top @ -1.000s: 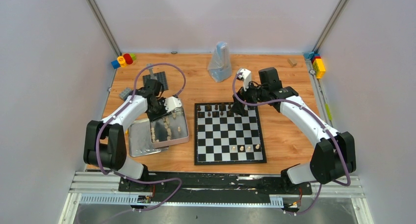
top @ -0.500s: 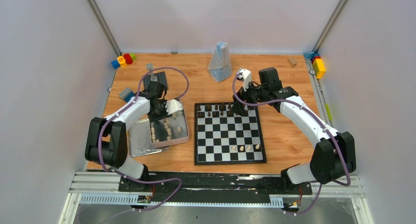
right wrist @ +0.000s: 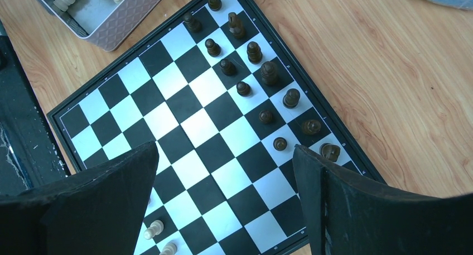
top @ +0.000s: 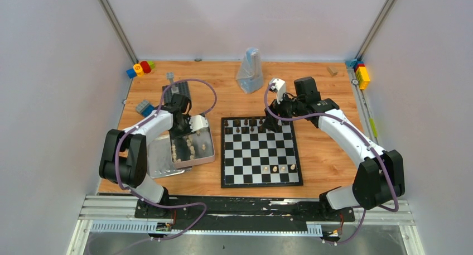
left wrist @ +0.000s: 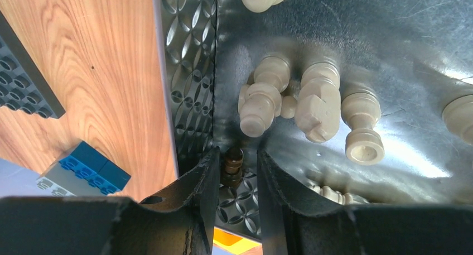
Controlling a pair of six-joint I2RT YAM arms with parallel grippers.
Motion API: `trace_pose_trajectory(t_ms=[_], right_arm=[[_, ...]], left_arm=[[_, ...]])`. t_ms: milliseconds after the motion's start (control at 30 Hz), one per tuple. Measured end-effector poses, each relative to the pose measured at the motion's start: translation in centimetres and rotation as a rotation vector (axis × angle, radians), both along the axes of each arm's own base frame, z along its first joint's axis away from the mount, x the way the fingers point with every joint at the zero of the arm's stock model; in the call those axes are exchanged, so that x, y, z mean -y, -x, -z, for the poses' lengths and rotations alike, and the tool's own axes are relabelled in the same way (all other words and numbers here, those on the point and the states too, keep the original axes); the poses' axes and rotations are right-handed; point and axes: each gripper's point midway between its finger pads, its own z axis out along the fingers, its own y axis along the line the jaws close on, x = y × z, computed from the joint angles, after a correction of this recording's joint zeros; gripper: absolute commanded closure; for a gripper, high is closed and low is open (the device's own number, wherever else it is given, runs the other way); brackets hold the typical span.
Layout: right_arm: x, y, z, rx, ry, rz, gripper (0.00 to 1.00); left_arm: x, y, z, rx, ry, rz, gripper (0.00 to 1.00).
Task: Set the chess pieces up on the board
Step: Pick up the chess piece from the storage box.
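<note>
The board [top: 261, 152] lies at mid-table. Dark chess pieces [top: 249, 125] fill its two far rows, and four cream ones [top: 277, 168] stand near its front edge. My left gripper [left wrist: 237, 154] reaches into the silver tin [top: 207, 154]. Its jaws are narrowly open around a small dark piece [left wrist: 234, 161] that leans against the tin's wall; the left finger touches it and a gap shows on the right. Several cream pieces [left wrist: 312, 101] lie loose just beyond. My right gripper [right wrist: 224, 149] hangs wide open and empty over the board [right wrist: 195, 132], near its far right corner.
The tin's lid [top: 159, 160] lies beside the tin on the left. A grey studded plate [top: 178, 90] and a blue brick [top: 144, 106] sit behind it. A plastic bag [top: 249, 71] stands at the back, with coloured bricks [top: 140, 68] in the back corners.
The left arm has shifted slightly right and deeper into the tin, and its jaws have narrowed a little around the dark piece. The right arm has not moved.
</note>
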Motion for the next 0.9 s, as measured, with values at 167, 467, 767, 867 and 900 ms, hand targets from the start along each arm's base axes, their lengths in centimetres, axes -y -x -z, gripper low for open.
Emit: trace_pose_trajectory(t_ms=[167, 467, 767, 867, 900], right_arm=[[-0.05, 0.05, 0.0, 0.001, -0.002, -0.006, 0.08], [-0.06, 0.05, 0.28, -0.008, 0.001, -0.008, 0.09], [0.0, 0.12, 0.39, -0.015, 0.002, -0.008, 0.09], [0.0, 0.13, 0.4, -0.015, 0.001, -0.008, 0.09], [0.0, 0.13, 0.4, -0.015, 0.001, -0.008, 0.09]], left_arm=[[-0.02, -0.04, 0.18, -0.003, -0.003, 0.001, 0.66], [-0.09, -0.27, 0.5, -0.005, -0.013, 0.013, 0.71], [-0.13, -0.45, 0.54, 0.0, -0.018, 0.015, 0.87], [-0.06, -0.43, 0.54, -0.001, -0.014, 0.017, 0.95], [-0.02, -0.42, 0.51, 0.0, -0.012, 0.016, 0.96]])
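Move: At the storage box's far-left corner, the left hand has a small dark chess piece almost straight under its half-open fingers, roughly 1 cm below them. The nearest pale piece stands about 6 cm to the right and 1 cm back; a second pale piece is some 6 cm right and 3 cm back. Another lies by the left wall, about 5 cm straight back. From the right hand, the dark piece is about 36 cm left, roughly level and 14 cm down. Closing on the dark piece, the left hand first sinks its last half centimetre or so, easing forward about as much into the corner, then stays there pointing down. Its fingers draw in from both sides throughout, faster late on, from under half open to nearly shut, and pinch the dark piece by its upper part as the grip's effort rises. ##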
